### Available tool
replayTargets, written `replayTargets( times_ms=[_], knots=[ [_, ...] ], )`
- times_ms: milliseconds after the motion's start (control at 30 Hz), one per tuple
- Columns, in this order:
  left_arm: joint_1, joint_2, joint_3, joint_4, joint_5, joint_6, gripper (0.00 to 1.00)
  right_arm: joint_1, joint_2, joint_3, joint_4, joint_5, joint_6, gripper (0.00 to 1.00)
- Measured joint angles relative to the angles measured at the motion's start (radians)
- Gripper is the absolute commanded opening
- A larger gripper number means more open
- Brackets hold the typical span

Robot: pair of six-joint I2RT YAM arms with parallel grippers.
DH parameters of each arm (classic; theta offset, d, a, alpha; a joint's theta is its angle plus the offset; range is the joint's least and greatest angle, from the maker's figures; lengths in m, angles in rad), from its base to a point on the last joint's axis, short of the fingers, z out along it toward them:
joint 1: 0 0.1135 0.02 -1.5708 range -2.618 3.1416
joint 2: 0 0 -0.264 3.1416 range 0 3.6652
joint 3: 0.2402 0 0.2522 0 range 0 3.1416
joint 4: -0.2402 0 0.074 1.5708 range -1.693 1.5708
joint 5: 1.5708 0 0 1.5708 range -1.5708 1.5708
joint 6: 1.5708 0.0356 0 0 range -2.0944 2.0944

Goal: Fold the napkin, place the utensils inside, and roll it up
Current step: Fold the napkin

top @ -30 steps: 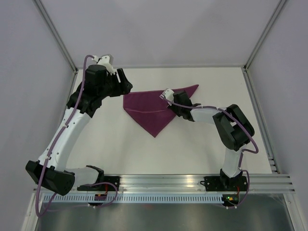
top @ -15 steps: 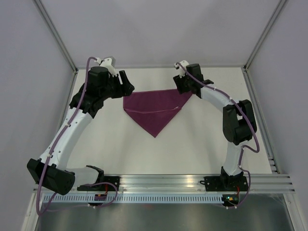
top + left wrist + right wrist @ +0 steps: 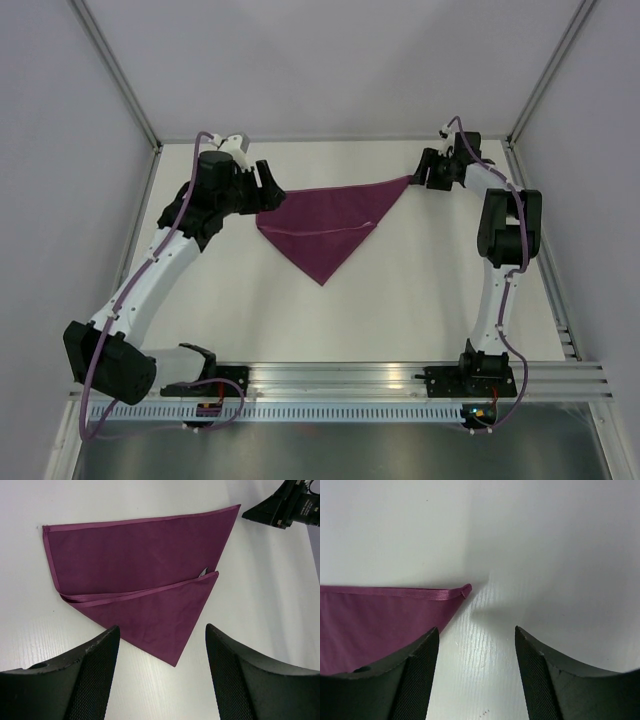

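The napkin (image 3: 325, 225) lies flat on the white table as a dark magenta triangle, long edge at the back and point toward the arms. A second layer's hem (image 3: 140, 591) crosses it. My left gripper (image 3: 268, 177) hovers open by the napkin's back left corner; in its wrist view the left gripper (image 3: 162, 629) frames the napkin (image 3: 145, 560), holding nothing. My right gripper (image 3: 427, 170) is open just beyond the right corner. In its wrist view the right gripper (image 3: 476, 630) is above bare table, beside the corner tip (image 3: 466, 590). The utensils are out of view.
Grey enclosure walls and metal frame posts (image 3: 530, 100) close in the table at the back and sides. A slotted metal rail (image 3: 340, 378) carrying both arm bases runs along the near edge. A tiny white tag (image 3: 204, 571) peeks from between the napkin's layers.
My right gripper travelled from over the napkin's middle out past its right corner and opened. The upper layer's hem lies about where it was. My left gripper shifted slightly right.
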Motion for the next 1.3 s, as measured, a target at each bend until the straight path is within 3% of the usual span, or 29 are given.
replayTargets(
  times_ms=[333, 600, 733, 967, 1100, 1300],
  knots=[
    [0.0, 0.004, -0.008, 0.037, 0.011, 0.0, 0.74, -0.031, 0.046, 0.003, 0.085, -0.138, 0.194, 0.67],
    [0.0, 0.019, -0.009, 0.041, 0.014, 0.0, 0.74, -0.019, 0.065, 0.008, 0.122, -0.148, 0.249, 0.62],
    [0.0, 0.019, -0.009, 0.042, 0.015, 0.0, 0.74, -0.014, 0.072, 0.013, 0.132, -0.145, 0.26, 0.51],
    [0.0, 0.019, -0.009, 0.042, 0.016, 0.0, 0.74, -0.008, 0.09, 0.016, 0.159, -0.145, 0.296, 0.44],
    [0.0, 0.019, -0.009, 0.042, 0.016, 0.0, 0.74, -0.007, 0.1, 0.016, 0.17, -0.144, 0.309, 0.23],
    [0.0, 0.019, -0.009, 0.042, 0.016, 0.0, 0.74, -0.002, 0.103, 0.015, 0.169, -0.137, 0.313, 0.08]
  ],
)
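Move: The napkin's far right corner lies just beyond the right hand, about 2 cm ahead, 4 cm to its left and 2 cm below. From this hand, the folded edge's right end is some 13 cm back and 15 cm left, with the knife tip peeping out about 17 cm left and 13 cm back. The same far corner is roughly 22 cm ahead of the left hand, 36 cm to its right and 25 cm below. Leftward and a little forward, low over the table, the right hand eases about 3 cm in to the napkin's far right corner, rolling some 15 to 20 degrees so that its left side rises. It then sinks about a centimetre as the wide-open fingers close almost fully and pinch the corner. ##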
